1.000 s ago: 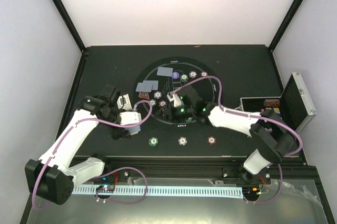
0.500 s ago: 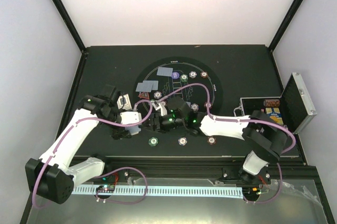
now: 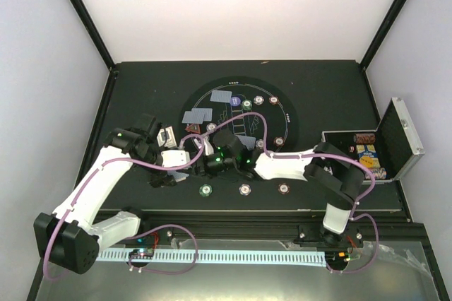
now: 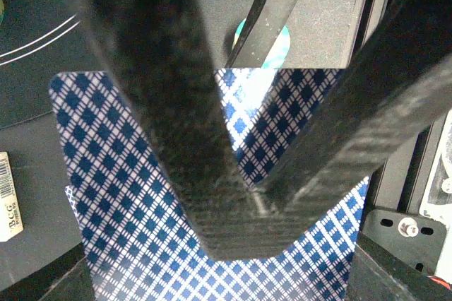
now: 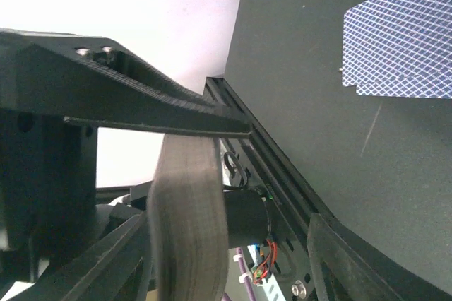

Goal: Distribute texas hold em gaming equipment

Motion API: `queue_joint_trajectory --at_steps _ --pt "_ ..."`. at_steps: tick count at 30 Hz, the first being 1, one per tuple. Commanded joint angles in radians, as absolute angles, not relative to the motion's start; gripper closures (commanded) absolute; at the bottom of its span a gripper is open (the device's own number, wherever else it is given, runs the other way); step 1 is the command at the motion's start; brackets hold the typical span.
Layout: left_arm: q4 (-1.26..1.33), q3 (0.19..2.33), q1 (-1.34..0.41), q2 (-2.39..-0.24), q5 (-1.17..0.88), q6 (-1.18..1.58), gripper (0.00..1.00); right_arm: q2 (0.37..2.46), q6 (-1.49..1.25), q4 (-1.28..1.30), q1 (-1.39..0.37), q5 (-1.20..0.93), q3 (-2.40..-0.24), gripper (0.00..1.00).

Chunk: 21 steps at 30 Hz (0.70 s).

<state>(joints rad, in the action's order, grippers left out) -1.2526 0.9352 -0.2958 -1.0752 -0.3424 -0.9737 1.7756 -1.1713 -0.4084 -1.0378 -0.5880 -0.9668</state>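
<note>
My left gripper is shut on a deck of blue-checked playing cards, held at the left of the round mat. My right gripper has reached across to it and is open. In the right wrist view the deck's edge shows as a blurred grey band between the fingers, close to the left finger. Dealt cards lie face down. Three chips, green, white and red, sit in a row at the near edge.
Several more chips lie on the mat's far half. A silver-edged black case stands open at the right with chips inside. The black rail runs along the near edge of the table.
My right arm has swung left from the middle of the mat to the left gripper's deck, its jaws widening early on. The left arm has stayed put.
</note>
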Motion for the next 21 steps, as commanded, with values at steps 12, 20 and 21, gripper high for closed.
queue_joint_trajectory --at_steps 12,20,21 --pt "-1.271 0.973 -0.292 -1.060 -0.341 -0.978 0.98 1.779 -1.142 -0.407 -0.985 -0.608 -0.905 0.56" --pt "-1.266 0.971 -0.292 -1.064 -0.346 -0.973 0.98 1.704 -1.105 -0.337 -0.977 -0.592 -0.889 0.70" --pt "-1.265 0.972 -0.291 -1.064 -0.346 -0.973 0.98 1.693 -1.104 -0.334 -0.976 -0.591 -0.888 0.72"
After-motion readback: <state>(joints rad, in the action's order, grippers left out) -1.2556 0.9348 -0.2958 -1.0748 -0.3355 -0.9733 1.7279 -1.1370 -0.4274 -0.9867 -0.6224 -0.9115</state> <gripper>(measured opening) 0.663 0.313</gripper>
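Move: The left hand still holds the card deck by its edges; the deck's middle is about 3 cm right and 2 cm below that hand, level fore and aft. The right fingers already straddle the deck, whose middle is roughly 1 cm left and 1 cm below their hand point, neither ahead nor back. About 13 cm below the right hand are the near green chip, 8 cm back and 6 right; the card box, 11 ahead and 8 left; and the red triangle, 14 ahead and 1 right. Down about 1 cm with a slight nudge left along the deck, the right hand then turns back, drawing some 2.5 cm to the right while rising a little over 1 cm and edging forward. Its gripper closes from just over half open to about a third, one fingertip staying on the top card's patterned back and dragging it along. The left hand stays put and keeps its grip on the deck. ##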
